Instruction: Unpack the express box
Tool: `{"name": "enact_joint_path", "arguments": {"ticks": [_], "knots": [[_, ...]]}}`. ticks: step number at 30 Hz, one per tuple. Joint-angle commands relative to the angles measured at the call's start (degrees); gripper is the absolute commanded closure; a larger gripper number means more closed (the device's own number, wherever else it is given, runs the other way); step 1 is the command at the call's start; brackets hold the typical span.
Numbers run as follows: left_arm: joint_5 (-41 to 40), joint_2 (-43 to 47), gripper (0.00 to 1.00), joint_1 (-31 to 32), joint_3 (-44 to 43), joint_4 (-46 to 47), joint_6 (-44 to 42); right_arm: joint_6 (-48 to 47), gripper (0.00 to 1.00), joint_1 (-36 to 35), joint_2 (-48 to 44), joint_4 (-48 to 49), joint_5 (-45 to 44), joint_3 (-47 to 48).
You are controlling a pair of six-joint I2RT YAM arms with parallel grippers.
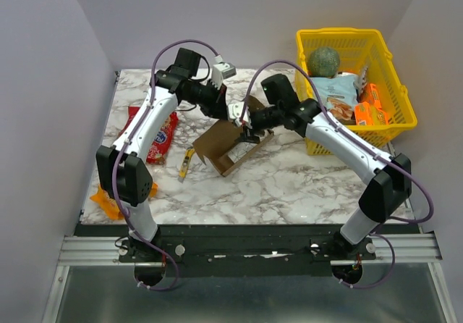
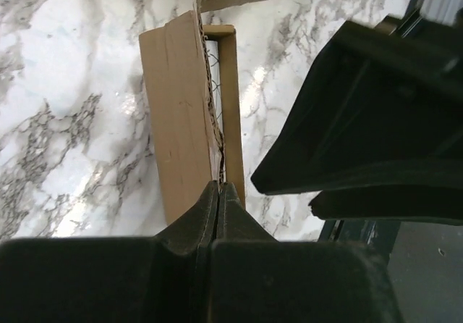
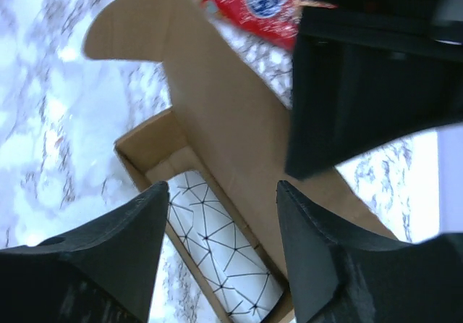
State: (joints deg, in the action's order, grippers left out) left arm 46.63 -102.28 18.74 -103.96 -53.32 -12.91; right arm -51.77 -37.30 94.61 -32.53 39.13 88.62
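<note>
The express box (image 1: 223,148) lies open mid-table, a brown carton with its lid flap (image 3: 194,84) raised. Inside it lies a white packet with black line pattern (image 3: 217,254). My left gripper (image 1: 233,120) is shut on the thin edge of the box's flap (image 2: 217,149); its fingertips (image 2: 219,187) meet on the cardboard. My right gripper (image 1: 248,133) hangs open just over the box's opening. Its fingers (image 3: 137,221) straddle the white packet and nothing is between them. The two grippers are close together; in the left wrist view the right gripper (image 2: 376,120) is black at the right.
A yellow basket (image 1: 405,124) with snacks and a round green thing stands at the back right. A red snack bag (image 1: 155,136) lies left of the box, a yellow knife (image 1: 187,164) beside it, and an orange bag (image 1: 107,201) at the front left edge.
</note>
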Motion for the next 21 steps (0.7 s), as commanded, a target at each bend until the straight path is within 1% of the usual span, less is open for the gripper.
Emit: {"name": "enact_joint_path", "arguments": {"ticks": [1, 2, 5, 7, 10, 16, 21], "knots": [[3.73, -0.73, 1.0, 0.59, -0.01, -5.91, -3.35, -22.53, 0.37, -0.58, -0.12, -9.38, 1.92, -3.97], [4.34, -1.16, 1.0, 0.85, -0.27, -6.61, -3.79, -25.02, 0.41, -0.84, -0.3, -10.87, 1.48, -4.94], [5.05, -2.92, 1.0, 1.12, -1.68, -9.52, -5.11, -31.36, 0.46, -1.2, -0.74, -11.5, -0.11, -7.93], [5.14, -3.45, 1.0, 1.38, -2.21, -9.87, -5.11, -35.13, 0.48, -1.46, -0.57, -11.59, -2.29, -9.86], [5.84, -3.63, 1.0, 2.0, -2.03, -10.05, -5.2, -38.04, 0.51, -1.81, 0.4, -11.41, -4.67, -11.53], [7.42, -3.45, 1.0, 3.67, 1.13, -9.7, -5.55, -39.99, 0.53, -2.51, 3.29, -9.74, -8.1, -13.47], [8.12, -4.07, 1.0, 4.02, 1.83, -9.35, -5.2, -41.83, 0.54, -2.87, 5.93, -11.76, -8.9, -12.42]]}}
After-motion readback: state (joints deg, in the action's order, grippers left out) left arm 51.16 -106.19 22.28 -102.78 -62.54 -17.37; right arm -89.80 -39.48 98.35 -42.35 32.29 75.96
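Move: Below the right hand lies the white packet in the open box, about 13 cm down, level fore-and-aft and some 3 cm to its left. From that hand the raised lid's middle is roughly 3 cm ahead, 8 cm left and 6 cm down; the yellow cutter is about 25 cm left, 1 cm back and 21 cm down. From the left hand the packet is some 10 cm right, 4 cm back and 13 cm below. Plunging about 13 cm towards the packet in the open box, the right hand also drifts some 3 cm back and 4 cm right, swings counter-clockwise about 20 degrees, dips its fingertips more steeply and partly closes them; contact with the packet can't be seen. The left hand keeps its pinch on the lid edge and draws it back, lowering it a little. ##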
